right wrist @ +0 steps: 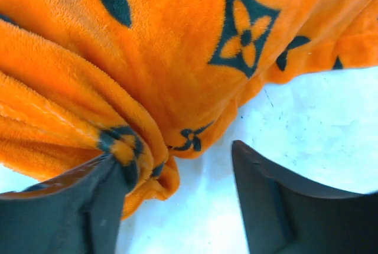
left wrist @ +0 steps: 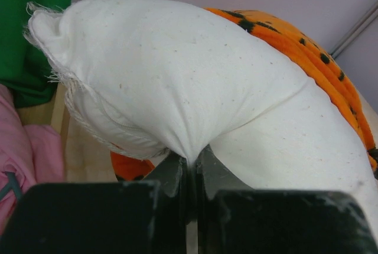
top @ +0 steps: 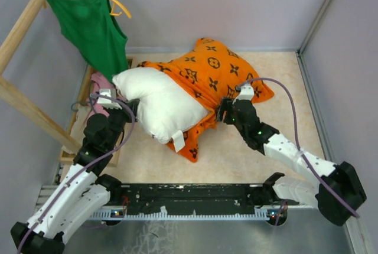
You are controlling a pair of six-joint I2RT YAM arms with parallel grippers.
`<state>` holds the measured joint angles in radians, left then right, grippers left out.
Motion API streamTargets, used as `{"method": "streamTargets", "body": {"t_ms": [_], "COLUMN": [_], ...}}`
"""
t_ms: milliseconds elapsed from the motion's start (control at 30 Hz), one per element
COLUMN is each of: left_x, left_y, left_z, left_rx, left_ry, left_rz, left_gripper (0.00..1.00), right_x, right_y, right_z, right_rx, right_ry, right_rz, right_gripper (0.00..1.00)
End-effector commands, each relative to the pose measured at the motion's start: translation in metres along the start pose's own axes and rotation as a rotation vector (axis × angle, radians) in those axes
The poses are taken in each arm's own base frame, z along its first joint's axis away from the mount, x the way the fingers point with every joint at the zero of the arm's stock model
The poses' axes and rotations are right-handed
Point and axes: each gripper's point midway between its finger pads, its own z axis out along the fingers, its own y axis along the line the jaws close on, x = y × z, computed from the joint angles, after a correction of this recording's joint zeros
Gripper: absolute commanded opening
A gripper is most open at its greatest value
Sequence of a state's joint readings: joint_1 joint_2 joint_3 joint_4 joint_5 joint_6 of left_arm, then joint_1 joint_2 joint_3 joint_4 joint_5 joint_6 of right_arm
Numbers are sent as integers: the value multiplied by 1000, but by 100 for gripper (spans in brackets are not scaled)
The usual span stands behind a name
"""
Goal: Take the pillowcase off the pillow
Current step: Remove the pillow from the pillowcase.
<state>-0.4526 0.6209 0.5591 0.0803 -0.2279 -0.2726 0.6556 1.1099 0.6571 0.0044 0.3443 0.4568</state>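
Note:
The white pillow [top: 158,101] lies mid-table, its left half bare, its right half still inside the orange pillowcase [top: 215,72]. My left gripper [top: 131,108] is shut on a pinch of the pillow's white fabric [left wrist: 192,147] at its left side. My right gripper [top: 223,112] is open at the pillowcase's near right edge. In the right wrist view its left finger [right wrist: 88,198] touches a fold of the orange fabric [right wrist: 142,147], the right finger [right wrist: 271,201] stands apart over the bare table. The pillow's small white tag [top: 178,141] hangs at its near end.
A green tank top [top: 91,29] hangs on a yellow hanger from a wooden rack [top: 26,20] at the back left. A pink cloth [top: 100,82] lies beside the left gripper, also in the left wrist view [left wrist: 29,153]. Grey walls enclose the table.

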Motion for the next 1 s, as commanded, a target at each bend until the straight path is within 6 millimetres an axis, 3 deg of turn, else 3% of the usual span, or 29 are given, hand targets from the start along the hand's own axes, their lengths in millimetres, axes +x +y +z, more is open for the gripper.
{"method": "streamTargets", "body": {"t_ms": [0, 100, 233, 467, 567, 700, 833, 967], "left_x": [-57, -55, -55, -43, -31, -11, -7, -14], "left_y": [-2, -2, -16, -96, -124, -156, -167, -165], "left_z": [-6, -4, -4, -18, -29, -64, -99, -109], "left_rx": [-9, -8, 69, 538, 731, 1035, 1215, 1206], "left_ry": [-190, -185, -169, -110, -54, 25, 26, -37], "left_rz": [-13, -6, 20, 121, 143, 167, 203, 222], "left_gripper": [0, 0, 0, 0, 0, 0, 0, 0], "right_x": [-31, -53, -84, -148, -161, -168, -187, -196], "right_y": [-5, -4, 8, 70, 104, 154, 177, 191], "right_z": [-22, -36, -56, -93, -80, -56, -38, -22], "right_rx": [-3, -19, -78, -180, -237, -344, -329, -320], "right_ry": [-105, -177, -273, -445, -425, -349, -335, -317], "right_rz": [91, 93, 79, -60, -123, -194, -229, -294], "right_gripper": [76, 88, 94, 99, 99, 99, 99, 99]}}
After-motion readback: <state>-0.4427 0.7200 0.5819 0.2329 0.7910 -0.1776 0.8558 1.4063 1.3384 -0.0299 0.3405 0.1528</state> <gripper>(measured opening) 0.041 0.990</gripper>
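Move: The left fingers still grip the pillow, its bare middle roughly 10 cm to their right, level fore and aft, some 5 cm lower; the pink cloth lies about 15 cm left and 6 cm ahead. From the right hand, beside the orange fold, the far rim of the pillowcase is about 12 cm ahead and 16 cm left, near hand height; the pillow's middle is some 22 cm left and 3 cm ahead, the white tag 17 cm left and 11 cm back. Spread the half-open right fingers wide and come clear of the pillowcase fold, rising and easing slightly back, then sweep left and a little forward over the work, about 20 cm up in all, fingers tipping upward. Keep the left grip on the pillow; after a short hold, swing it right, then back towards the base, turning the wrist nearly 60 degrees clockwise. ##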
